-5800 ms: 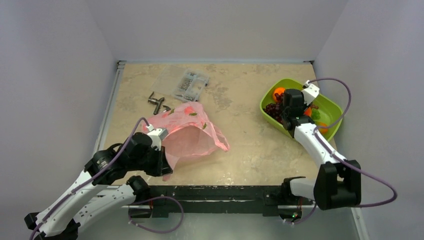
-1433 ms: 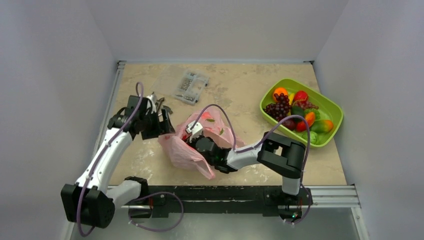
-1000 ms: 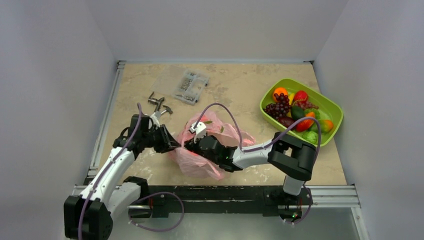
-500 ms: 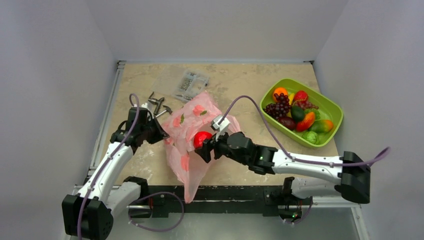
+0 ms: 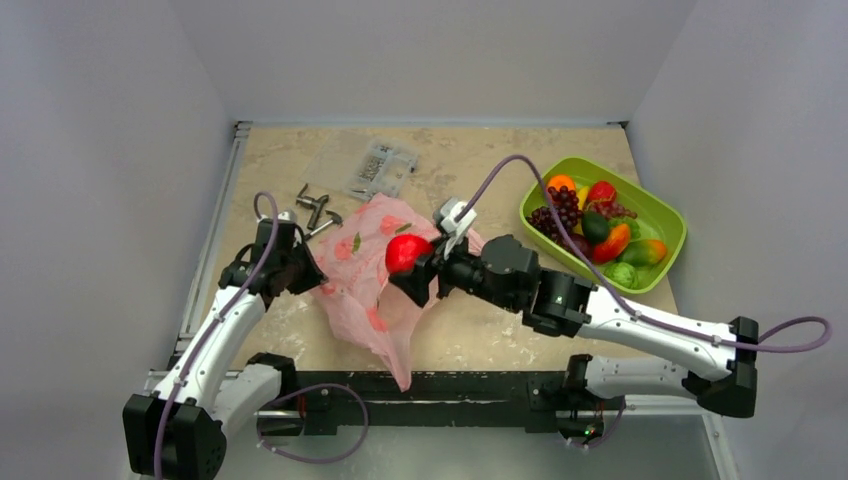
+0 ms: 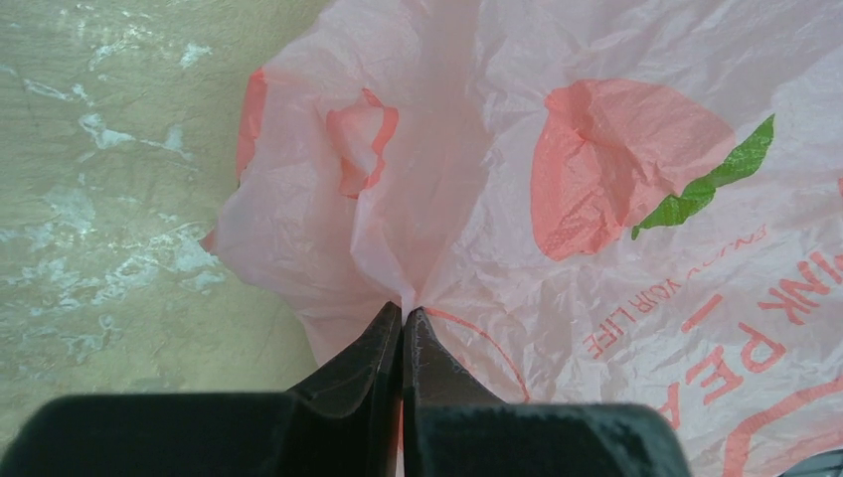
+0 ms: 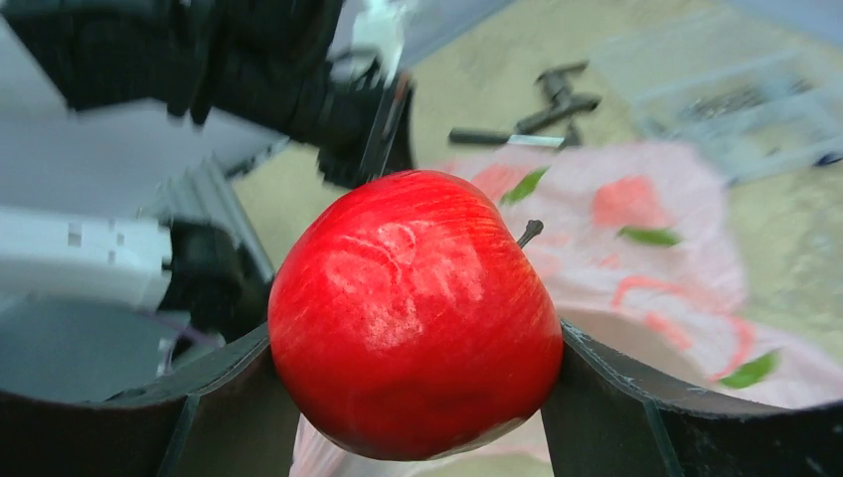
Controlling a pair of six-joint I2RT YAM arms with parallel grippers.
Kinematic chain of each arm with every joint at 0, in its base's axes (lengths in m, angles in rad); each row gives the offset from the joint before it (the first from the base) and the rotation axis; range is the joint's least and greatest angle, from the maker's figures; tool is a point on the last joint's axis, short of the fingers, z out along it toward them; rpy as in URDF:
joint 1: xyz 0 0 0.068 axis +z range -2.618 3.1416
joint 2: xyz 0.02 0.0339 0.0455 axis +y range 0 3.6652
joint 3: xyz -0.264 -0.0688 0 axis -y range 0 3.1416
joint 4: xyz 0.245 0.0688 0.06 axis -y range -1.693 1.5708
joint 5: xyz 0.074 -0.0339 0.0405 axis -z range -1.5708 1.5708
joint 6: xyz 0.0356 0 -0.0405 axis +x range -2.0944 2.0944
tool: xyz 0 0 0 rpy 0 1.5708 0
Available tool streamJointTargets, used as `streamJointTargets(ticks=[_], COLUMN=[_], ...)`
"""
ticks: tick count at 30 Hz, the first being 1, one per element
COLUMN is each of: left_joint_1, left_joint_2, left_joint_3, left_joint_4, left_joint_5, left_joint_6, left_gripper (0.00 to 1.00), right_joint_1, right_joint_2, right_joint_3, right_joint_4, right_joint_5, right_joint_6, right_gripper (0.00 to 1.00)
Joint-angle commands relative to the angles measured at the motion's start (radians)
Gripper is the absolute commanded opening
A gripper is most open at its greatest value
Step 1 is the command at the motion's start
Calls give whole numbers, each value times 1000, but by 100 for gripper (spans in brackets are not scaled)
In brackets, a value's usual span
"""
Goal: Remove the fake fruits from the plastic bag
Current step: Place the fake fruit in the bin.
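Observation:
A glossy red fake apple (image 5: 405, 252) (image 7: 413, 308) is clamped between the fingers of my right gripper (image 5: 412, 270) (image 7: 413, 373), lifted clear above the plastic bag (image 5: 365, 295). The pink printed bag (image 6: 557, 179) lies crumpled at centre-left of the table, one end trailing over the near edge. My left gripper (image 5: 312, 280) (image 6: 403, 310) is shut on a gathered fold at the bag's left edge. Several fake fruits (image 5: 590, 222) rest in the lime-green tray. What is still inside the bag is hidden by the film.
The lime-green tray (image 5: 668, 212) sits at the right back. A clear compartment box of screws (image 5: 380, 170) and loose metal parts (image 5: 315, 207) lie at the back left, just behind the bag. The right arm stretches across the table's middle.
My right gripper came out of the bag holding the red apple and drew back right and upward. My left gripper shut on the bag's edge and holds it; the bag stretched toward the near edge.

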Motion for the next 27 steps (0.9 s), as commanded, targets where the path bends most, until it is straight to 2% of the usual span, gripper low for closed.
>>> streamJointTargets(ticks=[1,3,7,10,14,16,20,23,27], left_joint_1=[2,2,-9,-49,-171,-198,-204,-205,-205], left_joint_2=[-7,-6,-2,10,29,25,-34,-85,-98], left_joint_3=[42,42,71,122,230,258,265,258,261], left_joint_4=[-50,-53,-84,-119,-234,-263,-283,-276,-259], left_joint_5=[-22,7,65,55,-124,-131,-106,-59,100], left_joint_6=[-7,-11,4,34,48,62,97,131,141], left_gripper=[14,37,70,95,99,100,100,99,100], right_joint_1=[-157,-317,-560,-749,-936,-987,-1087,-1173,-1251], right_joint_2=[20,50,105,146,224,249,273,283,297], right_joint_3=[161,176,151,103,96,107,108,90,54], right_joint_4=[-67,-82,-109,-97,-108,-108,-97,-97,-71], right_joint_5=[190,178,294,307,279,298,325,287,257], right_joint_6=[-27,9,80,141,197,188,166,176,184], right_gripper=[0,0,0,0,0,0,7,8,14])
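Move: The right hand already holds the red apple; the middle of the green bin lies about 43 cm to its right, 23 cm ahead and 22 cm below. In the bin, the orange is roughly 33 cm right and 31 cm ahead, the dark grapes 34 cm right and 26 cm ahead. The left hand still pinches the plastic bag's edge; the bag's middle is about 13 cm to its right, 2 cm ahead and 4 cm below. Keeping its grip on the apple, the right hand rises about 6 cm, then sweeps rightward and forward to over the green bin, some 40 cm right and 25 cm forward, turning roughly 85 degrees clockwise and sinking on the way. The left hand opens wide, lets go of the bag's edge, then lifts about 7 cm and draws slightly back. ##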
